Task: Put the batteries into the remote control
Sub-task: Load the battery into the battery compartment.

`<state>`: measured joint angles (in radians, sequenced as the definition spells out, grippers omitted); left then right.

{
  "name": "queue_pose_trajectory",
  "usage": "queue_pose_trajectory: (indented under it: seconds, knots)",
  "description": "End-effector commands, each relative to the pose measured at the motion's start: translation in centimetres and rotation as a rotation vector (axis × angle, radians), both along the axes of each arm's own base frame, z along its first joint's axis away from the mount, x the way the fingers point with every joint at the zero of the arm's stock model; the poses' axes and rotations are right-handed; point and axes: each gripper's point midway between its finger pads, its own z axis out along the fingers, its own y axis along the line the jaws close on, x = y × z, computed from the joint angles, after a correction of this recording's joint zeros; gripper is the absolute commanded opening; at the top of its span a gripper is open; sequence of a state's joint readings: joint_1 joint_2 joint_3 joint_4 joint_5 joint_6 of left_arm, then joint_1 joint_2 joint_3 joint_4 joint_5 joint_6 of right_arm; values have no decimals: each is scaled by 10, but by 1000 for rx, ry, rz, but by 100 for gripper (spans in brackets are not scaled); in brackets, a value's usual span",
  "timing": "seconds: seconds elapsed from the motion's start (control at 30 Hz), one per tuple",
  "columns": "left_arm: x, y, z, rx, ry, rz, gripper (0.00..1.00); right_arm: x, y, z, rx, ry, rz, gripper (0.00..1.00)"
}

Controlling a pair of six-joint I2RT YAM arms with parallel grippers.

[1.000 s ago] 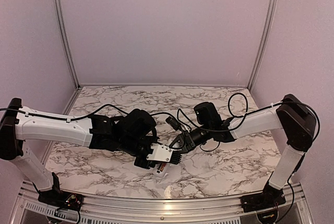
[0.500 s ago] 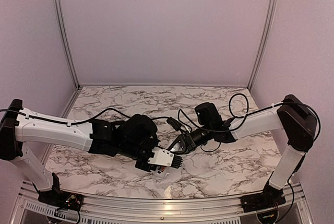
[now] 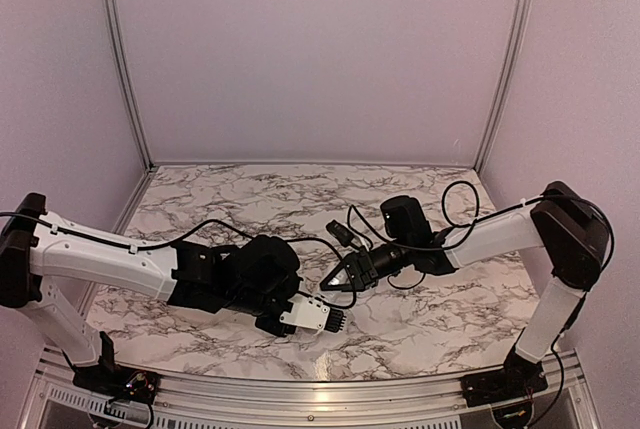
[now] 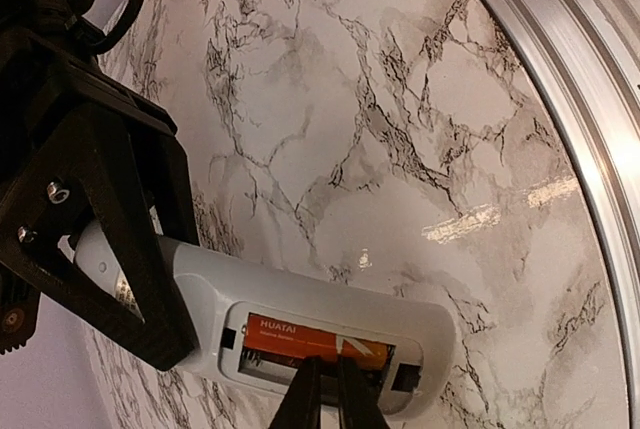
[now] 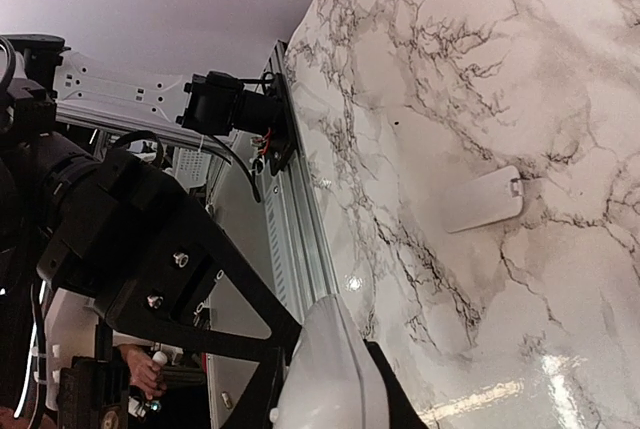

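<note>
The white remote control (image 4: 300, 299) hangs well above the marble with its back compartment open. One orange battery (image 4: 310, 337) lies in the far slot. My right gripper (image 5: 330, 381) is shut on one end of the remote (image 5: 335, 359), a finger on each side. My left gripper (image 4: 322, 389) is shut, fingers pressed together with nothing seen between them. Its tips reach into the compartment against the battery's near side. In the top view both grippers meet over the near middle of the table (image 3: 430, 334).
A small flat white cover plate (image 5: 485, 199) lies on the marble beyond the remote. The aluminium front rail (image 4: 590, 149) runs close by. Loose cables (image 3: 455, 194) loop over the right arm. Plain walls close the back and sides.
The left arm has moved only slightly. The right gripper has shifted only a little. Both grippers stay shut.
</note>
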<state>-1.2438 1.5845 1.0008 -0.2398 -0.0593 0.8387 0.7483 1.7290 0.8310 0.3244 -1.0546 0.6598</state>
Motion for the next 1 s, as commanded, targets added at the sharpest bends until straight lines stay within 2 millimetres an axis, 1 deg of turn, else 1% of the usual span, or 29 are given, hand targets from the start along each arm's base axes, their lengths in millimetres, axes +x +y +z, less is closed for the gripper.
queue_pose_trajectory:
  seconds: [0.0,0.1,0.2,0.23,0.3,0.43,0.57,0.63,0.73,0.77,0.8,0.83,0.87,0.9,0.97]
  knots:
    - [-10,29,-47,172,-1,-9,8,-19,6,94,270,-157,138,0]
    - [-11,28,-46,166,-4,-5,8,-18,6,92,266,-155,134,0]
    - [-5,25,-39,144,-13,33,10,-16,7,86,254,-155,124,0]
    - [-3,23,-34,123,-11,56,11,-15,7,83,245,-160,116,0]
    - [2,19,-20,65,-14,86,14,-10,8,72,202,-178,95,0]
    - [11,12,18,-85,-28,152,23,-2,9,57,147,-204,60,0]
    - [17,10,53,-227,-22,208,36,6,9,45,100,-229,17,0]
    - [18,11,70,-293,-17,227,41,9,8,40,87,-234,2,0]
    - [18,18,96,-400,7,268,54,16,7,37,74,-239,-26,0]
    - [19,21,105,-441,14,285,61,19,5,37,74,-241,-37,0]
    - [20,25,114,-490,28,309,71,22,4,38,74,-246,-53,0]
    - [23,30,124,-547,44,340,85,25,2,40,79,-253,-68,0]
    - [28,36,134,-613,75,388,96,28,1,42,85,-261,-81,0]
    - [34,42,141,-673,115,439,99,30,0,45,89,-270,-94,0]
    - [47,53,152,-768,240,523,99,35,-2,52,101,-298,-120,0]
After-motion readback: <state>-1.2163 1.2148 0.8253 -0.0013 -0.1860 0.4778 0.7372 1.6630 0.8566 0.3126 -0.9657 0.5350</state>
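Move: The left hand's nearly shut tips sit at the remote's battery compartment, the seated orange battery about 1 cm away. The loose dark battery lies on the table some 17 cm ahead, 34 cm left and 10 cm below; the battery cover is about 1 cm ahead, 6 cm left, 10 cm below. From the right hand, still gripping the remote, the dark battery is roughly 13 cm ahead, 37 cm left and 12 cm below. The left hand rises some 12 cm off the compartment, opening wide, while the right lifts the remote about 3 cm. ##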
